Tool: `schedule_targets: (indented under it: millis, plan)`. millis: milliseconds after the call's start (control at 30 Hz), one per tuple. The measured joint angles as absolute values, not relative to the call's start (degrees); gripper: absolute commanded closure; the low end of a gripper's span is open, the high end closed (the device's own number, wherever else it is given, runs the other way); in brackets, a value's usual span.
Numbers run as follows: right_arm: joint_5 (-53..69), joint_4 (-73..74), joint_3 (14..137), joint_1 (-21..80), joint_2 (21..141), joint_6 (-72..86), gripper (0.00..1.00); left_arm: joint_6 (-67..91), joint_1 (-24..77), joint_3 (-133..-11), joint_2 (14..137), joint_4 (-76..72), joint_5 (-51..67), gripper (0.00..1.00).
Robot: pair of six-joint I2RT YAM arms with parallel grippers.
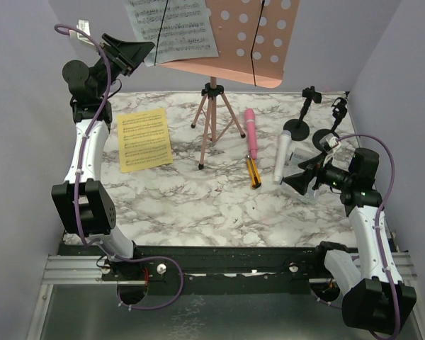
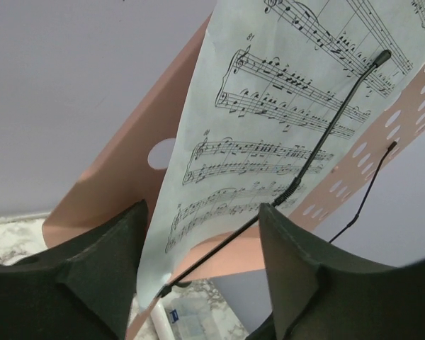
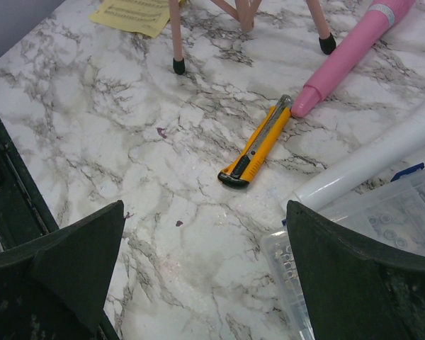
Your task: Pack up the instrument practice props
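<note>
The pink perforated music rack (image 1: pixel 258 39) stands on its pink tripod (image 1: pixel 212 120) at the back. A white sheet-music page (image 1: pixel 173 28) rests on it under a black wire holder (image 2: pixel 319 142). My left gripper (image 1: pixel 138 53) is open, and its jaws straddle the page's lower left corner (image 2: pixel 198 219) without closing on it. A yellow page (image 1: pixel 144 139) lies flat on the left. The pink microphone (image 1: pixel 251 131) and white microphone (image 1: pixel 282 156) lie right of the tripod. Two black mic mounts (image 1: pixel 297 120) (image 1: pixel 331 134) stand at the back right. My right gripper (image 1: pixel 297 183) is open and empty, low over the table.
A yellow-and-black cutter (image 3: pixel 255 152) lies below the pink microphone's tip. A clear plastic box (image 3: pixel 354 241) sits under my right gripper's right finger, beside the white microphone (image 3: pixel 368 166). Grey walls close the back and sides. The table (image 1: pixel 198 205) is marble-patterned.
</note>
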State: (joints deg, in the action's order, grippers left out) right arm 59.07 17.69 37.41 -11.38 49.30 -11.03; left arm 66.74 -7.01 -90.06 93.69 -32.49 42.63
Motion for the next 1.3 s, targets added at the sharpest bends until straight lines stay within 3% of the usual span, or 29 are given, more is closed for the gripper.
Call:
schedule_targets:
  millis: [233, 367, 400, 433, 767, 1000, 1300]
  plan:
    - [58.67, 17.69, 37.41, -11.38, 49.21, -11.07, 0.01, 67.9, -5.61, -95.88, 98.45, -32.47, 42.87, 0.57]
    - [58.52, 17.69, 37.41, -11.38, 49.08, -11.14, 0.0, 68.25, -5.61, -96.2, 98.91, -32.45, 43.05, 0.78]
    - [58.5, 17.69, 37.41, -11.38, 49.06, -11.18, 0.0, 68.29, -5.61, -96.23, 98.91, -32.45, 43.13, 0.85]
    - [58.5, 17.69, 37.41, -11.38, 49.06, -11.2, 0.01, 68.2, -5.61, -96.31, 98.91, -32.45, 43.18, 1.0]
    - [58.33, 17.69, 37.41, -11.38, 49.06, -11.22, 0.0, 64.95, -5.98, -92.4, 95.68, -32.23, 38.2, 1.0]
    - [58.3, 17.69, 37.41, -11.38, 49.06, -11.22, 0.0, 59.09, -7.84, -81.89, 83.46, -30.35, 17.72, 1.0]
    - [58.3, 17.69, 37.41, -11.38, 49.06, -11.22, 0.0, 47.59, -8.1, -80.2, 76.44, -26.74, -6.09, 1.0]
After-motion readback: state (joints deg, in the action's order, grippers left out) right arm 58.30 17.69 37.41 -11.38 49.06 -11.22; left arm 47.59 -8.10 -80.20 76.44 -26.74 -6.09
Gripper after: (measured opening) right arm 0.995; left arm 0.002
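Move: The white sheet music leans on the stand's plate, its middle about 10 cm right of the left hand, 6 cm ahead and 8 cm higher, its near lower-left edge already between the open fingers. The black clip arm crosses it some 5 cm right, 5 cm ahead and 7 cm up. The yellow sheet lies on the table 49 cm below, 13 cm ahead and 8 cm left. From the right hand the white sheet is about 46 cm left, 28 cm ahead and 36 cm up. Easing about 2 cm forward and slightly right, the left hand closes its fingers fully on the white sheet's lower-left edge. Keeping that pinch, it then sweeps some 15 cm left, also rising and drawing back about 5 cm each, away from the stand, while the hand swings roughly 50 degrees counter-clockwise and drags the sheet out from under the black clip arm. ##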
